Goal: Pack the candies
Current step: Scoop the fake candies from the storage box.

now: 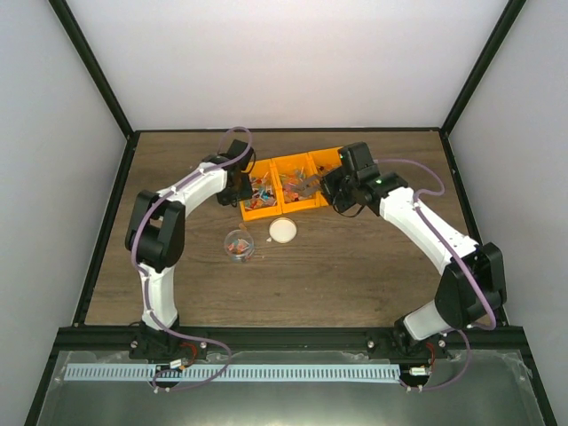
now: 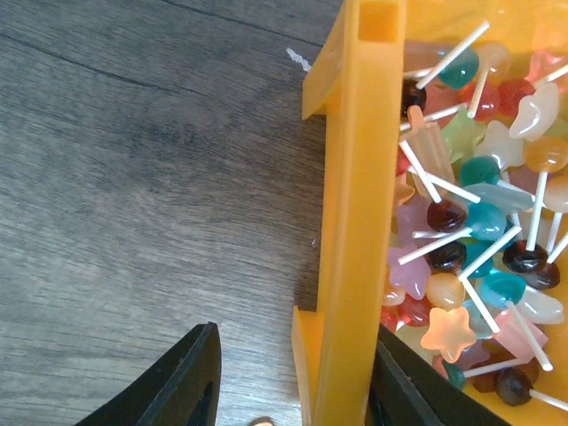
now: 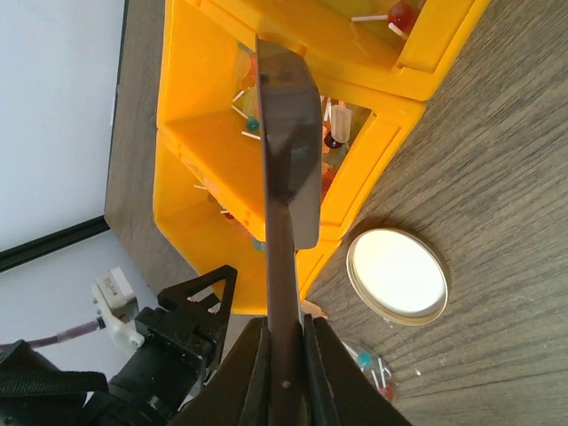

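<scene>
The candies are small lollipops in mixed colours with white sticks, heaped in the left compartment of an orange bin. More candies show in the bin from above. My left gripper straddles the bin's left wall. Its jaws are open: the right finger is inside against the wall and the left finger stands clear outside. My right gripper is shut on the handle of a brown scoop, which reaches over the bin's middle compartment. In the top view the left gripper and right gripper flank the bin.
A small clear jar holding a few candies stands on the wooden table in front of the bin. A round cream lid lies beside it, also in the right wrist view as the lid. Black frame posts edge the table.
</scene>
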Robot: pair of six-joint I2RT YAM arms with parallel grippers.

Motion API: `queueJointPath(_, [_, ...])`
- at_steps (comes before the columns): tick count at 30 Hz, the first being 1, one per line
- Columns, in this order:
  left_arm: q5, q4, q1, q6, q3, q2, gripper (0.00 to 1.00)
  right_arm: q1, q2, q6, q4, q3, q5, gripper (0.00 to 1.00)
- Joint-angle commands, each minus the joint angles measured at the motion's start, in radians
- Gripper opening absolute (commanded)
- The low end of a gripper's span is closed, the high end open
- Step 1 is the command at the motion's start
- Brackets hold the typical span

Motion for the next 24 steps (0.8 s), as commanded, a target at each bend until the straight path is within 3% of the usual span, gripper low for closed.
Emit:
queueJointPath(1, [-0.026, -0.032, -0.015, -0.011, 0.056, 0.041, 0.42, -0.006, 0.025, 0.046, -0.043, -0.002, -0.007, 0.01])
queueJointPath(11, [-0.071, -0.084, -0.033, -0.032, 0.126, 0.091, 0.16, -0.006, 0.087, 0.031, -0.148, 0.105, 0.008, 0.01])
queueJointPath(24, [-0.082, -0.092, -0.040, -0.034, 0.131, 0.103, 0.07, -0.014, 0.137, 0.050, -0.226, 0.173, 0.069, 0.01])
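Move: The orange tray's left end wall stands between the left hand's open fingers, about 1 cm to the right; the candies of the left compartment lie some 5 cm right and 4 cm below, and the round clear storage box about 13 cm straight back. From the right hand, holding the scoop, the middle compartment's candies are roughly 8 cm ahead, 6 cm left and 14 cm below, with the white lid about 8 cm left and 2 cm back. The orange tray's left wall gets pinched as the left fingers close from about half open, the hand shifting some 2 cm right to hold it. The right hand keeps its grip on the scoop and lowers it about 2 cm at the middle compartment, drifting slightly left and back again, then eases up a little while the wrist tips down some 5 degrees. ##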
